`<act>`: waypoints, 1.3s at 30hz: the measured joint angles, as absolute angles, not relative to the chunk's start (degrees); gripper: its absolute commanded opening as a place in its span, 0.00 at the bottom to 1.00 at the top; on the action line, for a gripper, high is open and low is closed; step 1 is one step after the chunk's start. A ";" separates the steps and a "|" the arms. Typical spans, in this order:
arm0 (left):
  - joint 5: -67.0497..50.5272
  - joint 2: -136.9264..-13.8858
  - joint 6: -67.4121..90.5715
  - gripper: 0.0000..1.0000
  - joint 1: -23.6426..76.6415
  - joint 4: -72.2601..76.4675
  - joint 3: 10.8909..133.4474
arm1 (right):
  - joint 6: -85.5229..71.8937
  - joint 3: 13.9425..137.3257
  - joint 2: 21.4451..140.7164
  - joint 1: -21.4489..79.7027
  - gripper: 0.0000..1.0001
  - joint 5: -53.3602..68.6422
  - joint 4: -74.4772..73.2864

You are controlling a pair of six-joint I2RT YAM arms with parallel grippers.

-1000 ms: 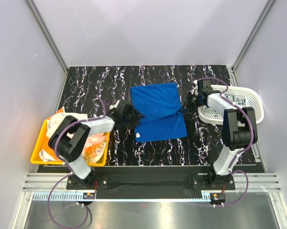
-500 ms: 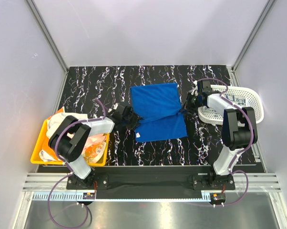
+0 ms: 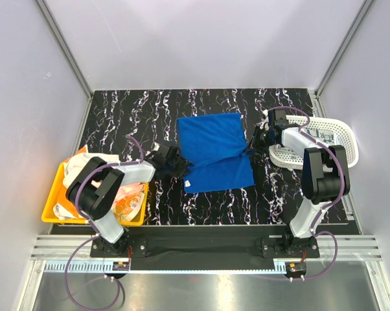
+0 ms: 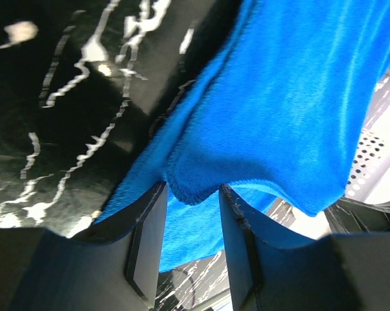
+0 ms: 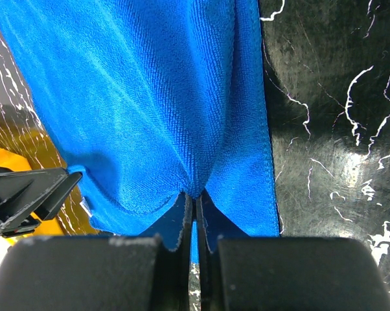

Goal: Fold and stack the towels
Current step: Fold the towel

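Observation:
A royal blue towel (image 3: 214, 148) lies mid-table, its upper half doubled over the lower part. My left gripper (image 3: 179, 163) is at the towel's left edge. In the left wrist view it (image 4: 192, 194) is open, and a rolled fold of the blue towel (image 4: 279, 97) hangs between the fingers without being pinched. My right gripper (image 3: 253, 141) is at the towel's right edge. In the right wrist view it (image 5: 195, 197) is shut on a pinch of the blue towel (image 5: 149, 97).
A yellow bin (image 3: 49, 207) at the left holds an orange-and-white towel (image 3: 127, 201) and a pale one (image 3: 75, 172). A white perforated basket (image 3: 341, 133) at the right holds a white, blue-patterned cloth (image 3: 321, 134). Black marbled table (image 3: 117, 116).
My left gripper has shifted slightly at the towel's left edge. The right gripper and the towel's shape look about the same.

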State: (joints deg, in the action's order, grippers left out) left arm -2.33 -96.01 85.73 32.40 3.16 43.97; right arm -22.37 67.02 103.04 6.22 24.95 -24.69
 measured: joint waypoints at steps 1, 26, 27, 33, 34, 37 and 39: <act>-2.31 -96.01 85.84 0.40 32.32 3.16 43.68 | -22.37 67.02 103.04 6.22 0.02 24.95 -24.69; -2.85 -97.38 85.32 0.00 30.68 4.16 43.11 | -22.44 66.52 104.05 6.28 0.01 24.91 -24.67; -2.85 -97.38 85.27 0.00 30.68 4.14 43.18 | -22.44 66.52 104.25 6.28 0.02 24.84 -24.69; -2.90 -97.38 83.77 0.00 30.68 3.29 44.84 | -22.39 66.50 104.36 6.28 0.04 23.55 -24.73; -2.92 -97.38 83.48 0.00 30.68 3.18 45.21 | -22.39 66.50 104.38 6.28 0.04 23.40 -24.73; -3.11 -97.38 82.59 0.00 30.68 3.09 46.04 | -22.39 66.26 104.47 6.28 0.04 23.14 -24.71; -3.20 -97.36 82.08 0.00 30.68 3.07 46.30 | -22.39 65.98 104.51 6.28 0.06 23.14 -24.69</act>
State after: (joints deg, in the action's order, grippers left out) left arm -3.20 -97.36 82.08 30.68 3.07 46.30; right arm -22.39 65.98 104.51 6.28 23.14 -24.69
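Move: The loose left corner of the upper blue towel layer sits between my half-open left fingertips, about 1 cm to the left and 1 cm below the hand point. The white tag lies some 5 cm back from my left hand and the towel's near left corner about 8 cm back, both level with it sideways and about 3 cm down. From my right hand, which already pinches that layer's other corner, the towel's near right corner is about 12 cm back, 2 cm right and 4 cm lower. I slip my left hand about 1.5 cm left and down onto the upper layer's loose corner and shut its fingers, pinching the tip. Then I draw it forward and up by 1 to 2 cm, away from the tag. My right hand keeps its pinch and sinks nearly 2 cm towards the lower layer. ##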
